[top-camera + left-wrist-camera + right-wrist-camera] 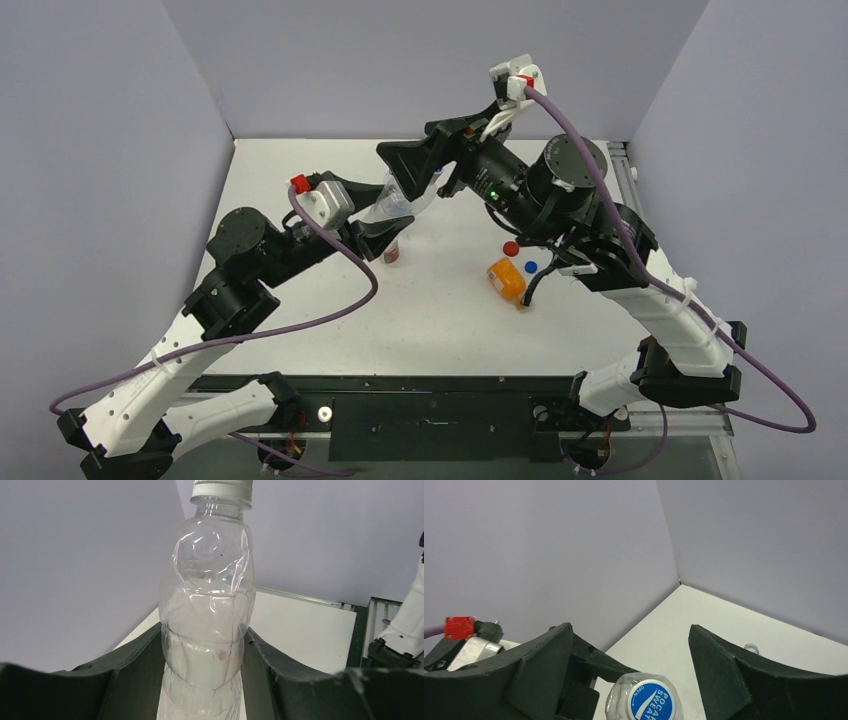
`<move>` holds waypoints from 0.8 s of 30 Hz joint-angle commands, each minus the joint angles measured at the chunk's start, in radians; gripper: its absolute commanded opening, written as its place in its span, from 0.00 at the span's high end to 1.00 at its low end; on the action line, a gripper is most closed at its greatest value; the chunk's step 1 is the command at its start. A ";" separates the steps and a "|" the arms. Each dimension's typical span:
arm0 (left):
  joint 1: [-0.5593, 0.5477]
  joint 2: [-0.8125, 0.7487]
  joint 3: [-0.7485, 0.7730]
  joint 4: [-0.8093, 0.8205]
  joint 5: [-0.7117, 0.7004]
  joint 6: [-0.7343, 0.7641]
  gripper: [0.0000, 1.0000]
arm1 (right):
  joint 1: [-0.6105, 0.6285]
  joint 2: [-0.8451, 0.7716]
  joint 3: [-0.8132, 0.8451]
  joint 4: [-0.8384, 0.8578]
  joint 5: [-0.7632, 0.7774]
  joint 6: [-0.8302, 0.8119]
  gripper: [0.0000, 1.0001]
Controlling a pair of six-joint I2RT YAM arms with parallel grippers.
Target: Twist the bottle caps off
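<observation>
My left gripper [205,637] is shut on the lower body of a clear unlabelled bottle [207,600], whose white-rimmed cap [222,487] is on its neck. In the top view this bottle [393,203] is held tilted above the table by the left gripper [375,232]. My right gripper [631,640] is open, its jaws wide on either side of the cap's blue printed top [651,701] without touching it. From above, the right gripper [428,165] sits at the bottle's cap end. A loose red cap [511,248] and a loose blue cap [531,267] lie on the table.
A squat orange bottle [506,280] lies by the right arm, next to the loose caps. A short bottle with a reddish label [392,251] stands under the left gripper. A small clear ring [751,647] lies on the white table [440,320]. Grey walls enclose three sides.
</observation>
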 commanded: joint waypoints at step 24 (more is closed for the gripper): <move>0.007 -0.003 0.055 0.099 0.037 -0.139 0.81 | -0.069 -0.038 -0.003 -0.028 -0.233 -0.031 1.00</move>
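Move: The bottle cap sits some 3 cm below the open right gripper, about 1 cm ahead and 1 cm to its right. The clear bottle under it is held upright, its middle directly below that gripper by about 13 cm. Far down on the table, both some 21 cm to the right gripper's right, are the loose red cap, about 18 cm ahead, and the orange bottle, about 10 cm ahead. From the left gripper the cap is roughly 9 cm up, 1 cm ahead and 1 cm right. Sink the right gripper about 2.5 cm while easing it 2 cm forward, so that its wide-open fingers straddle the bottle cap, then shut them until they pinch the cap's sides. Meanwhile keep the left fingers' hold on the bottle and bring it some 1.5 cm forward and slightly left, turning it a few degrees counter-clockwise. ##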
